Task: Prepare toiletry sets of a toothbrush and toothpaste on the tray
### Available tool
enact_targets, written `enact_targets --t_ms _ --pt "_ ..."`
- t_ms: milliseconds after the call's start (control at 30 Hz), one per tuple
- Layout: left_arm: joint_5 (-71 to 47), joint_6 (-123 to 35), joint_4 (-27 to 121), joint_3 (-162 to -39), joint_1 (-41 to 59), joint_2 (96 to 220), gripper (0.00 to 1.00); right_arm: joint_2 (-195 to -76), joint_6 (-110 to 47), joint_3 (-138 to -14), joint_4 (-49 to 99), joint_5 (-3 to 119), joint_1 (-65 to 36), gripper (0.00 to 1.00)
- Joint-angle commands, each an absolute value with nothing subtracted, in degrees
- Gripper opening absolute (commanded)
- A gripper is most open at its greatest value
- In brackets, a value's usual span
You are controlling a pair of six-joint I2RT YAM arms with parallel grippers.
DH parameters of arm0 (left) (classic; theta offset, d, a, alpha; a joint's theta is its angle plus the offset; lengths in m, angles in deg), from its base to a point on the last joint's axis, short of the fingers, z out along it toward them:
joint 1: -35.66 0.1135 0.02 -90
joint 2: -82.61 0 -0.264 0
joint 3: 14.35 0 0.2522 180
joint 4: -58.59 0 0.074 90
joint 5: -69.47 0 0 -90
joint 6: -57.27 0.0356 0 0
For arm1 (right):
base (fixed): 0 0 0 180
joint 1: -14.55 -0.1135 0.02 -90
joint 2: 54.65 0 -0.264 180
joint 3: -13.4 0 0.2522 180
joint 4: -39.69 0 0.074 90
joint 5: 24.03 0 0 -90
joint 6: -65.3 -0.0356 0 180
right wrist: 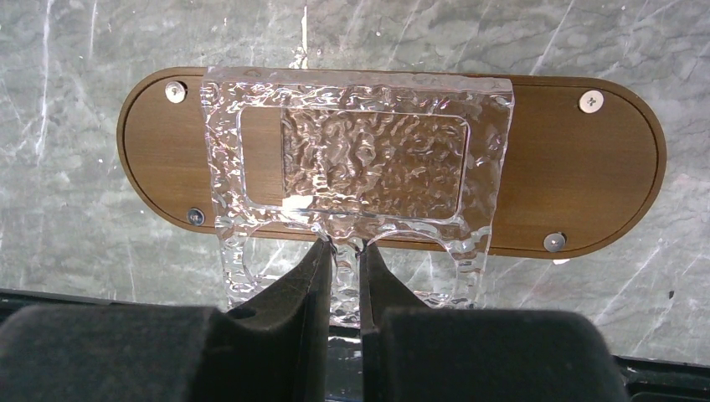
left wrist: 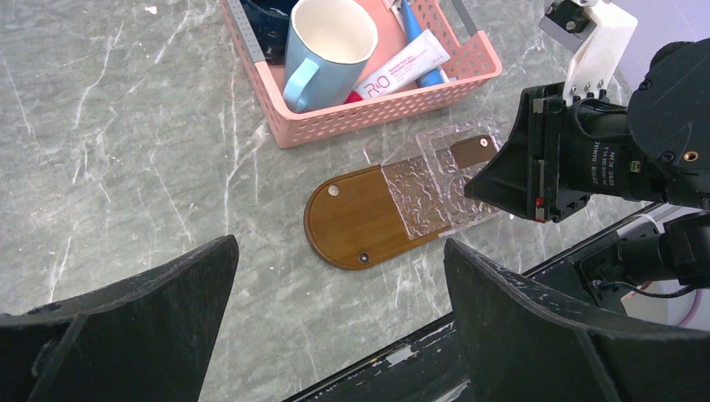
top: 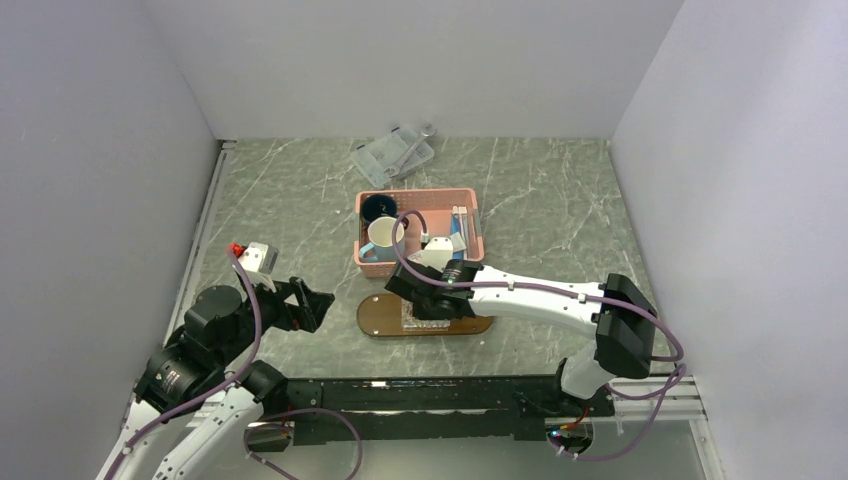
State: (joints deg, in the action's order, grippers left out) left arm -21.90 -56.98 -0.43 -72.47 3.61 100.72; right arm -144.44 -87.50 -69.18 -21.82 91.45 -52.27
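The tray (right wrist: pixel 578 163) is a dark-brown wooden oval lying on the marble table, also visible in the top view (top: pixel 378 318) and the left wrist view (left wrist: pixel 356 222). My right gripper (right wrist: pixel 343 247) is shut on the near edge of a clear rippled plastic holder (right wrist: pixel 373 155) that rests across the tray. My left gripper (left wrist: pixel 336 243) hangs open and empty to the left of the tray (top: pixel 315 305). A white tube (left wrist: pixel 402 67) with a red cap lies in the pink basket (left wrist: pixel 377 117) beside a blue stick (left wrist: pixel 416 42). I cannot tell whether these are the toothpaste and toothbrush.
The pink basket (top: pixel 420 195) stands just behind the tray and holds a pale blue mug (left wrist: pixel 326 42) and a dark round item (top: pixel 378 207). A clear plastic box (top: pixel 392 155) lies at the back. The black rail runs along the table's near edge (left wrist: pixel 402 356).
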Motion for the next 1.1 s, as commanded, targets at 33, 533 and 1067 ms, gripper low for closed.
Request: enact_targets --t_ms 33,533,1067 --pt "-22.1 -56.9 1.2 -72.8 3.8 100.7 0.99 -143.5 -88.2 -69.6 -22.0 93.0 -52.2 0.15" --pt "-22.1 -56.8 1.2 -72.8 3.8 100.6 0.99 -142.6 -88.3 -71.0 -23.3 94.0 -52.2 0.33" --pt "-22.1 -57.0 1.2 -72.8 3.8 100.6 0.99 -137.7 -88.0 -72.1 -24.7 95.1 -52.1 0.38"
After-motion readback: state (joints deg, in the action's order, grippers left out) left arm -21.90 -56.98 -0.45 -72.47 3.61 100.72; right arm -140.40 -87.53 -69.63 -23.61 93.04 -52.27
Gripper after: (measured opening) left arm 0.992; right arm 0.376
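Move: The right hand pinches the clear plastic holder over the wooden tray's near edge; the tray's middle is about 4 cm ahead, 1 cm to the right and 5 cm below. Beyond it, the pink basket is centred some 21 cm ahead, hardly off to either side and 3 cm lower; its light-blue mug is 18 cm ahead, 7 cm left. From the idle left hand the tray lies roughly 18 cm right, 5 cm ahead and 18 cm down. The right fingers let go of the middle bar of the clear holder: they first spread by about a quarter of their full range, with the hand practically still. Then the hand lifts away from the holder, slowly at first, by about 2.5 cm, easing slightly to the right, still pointing steeply down. ##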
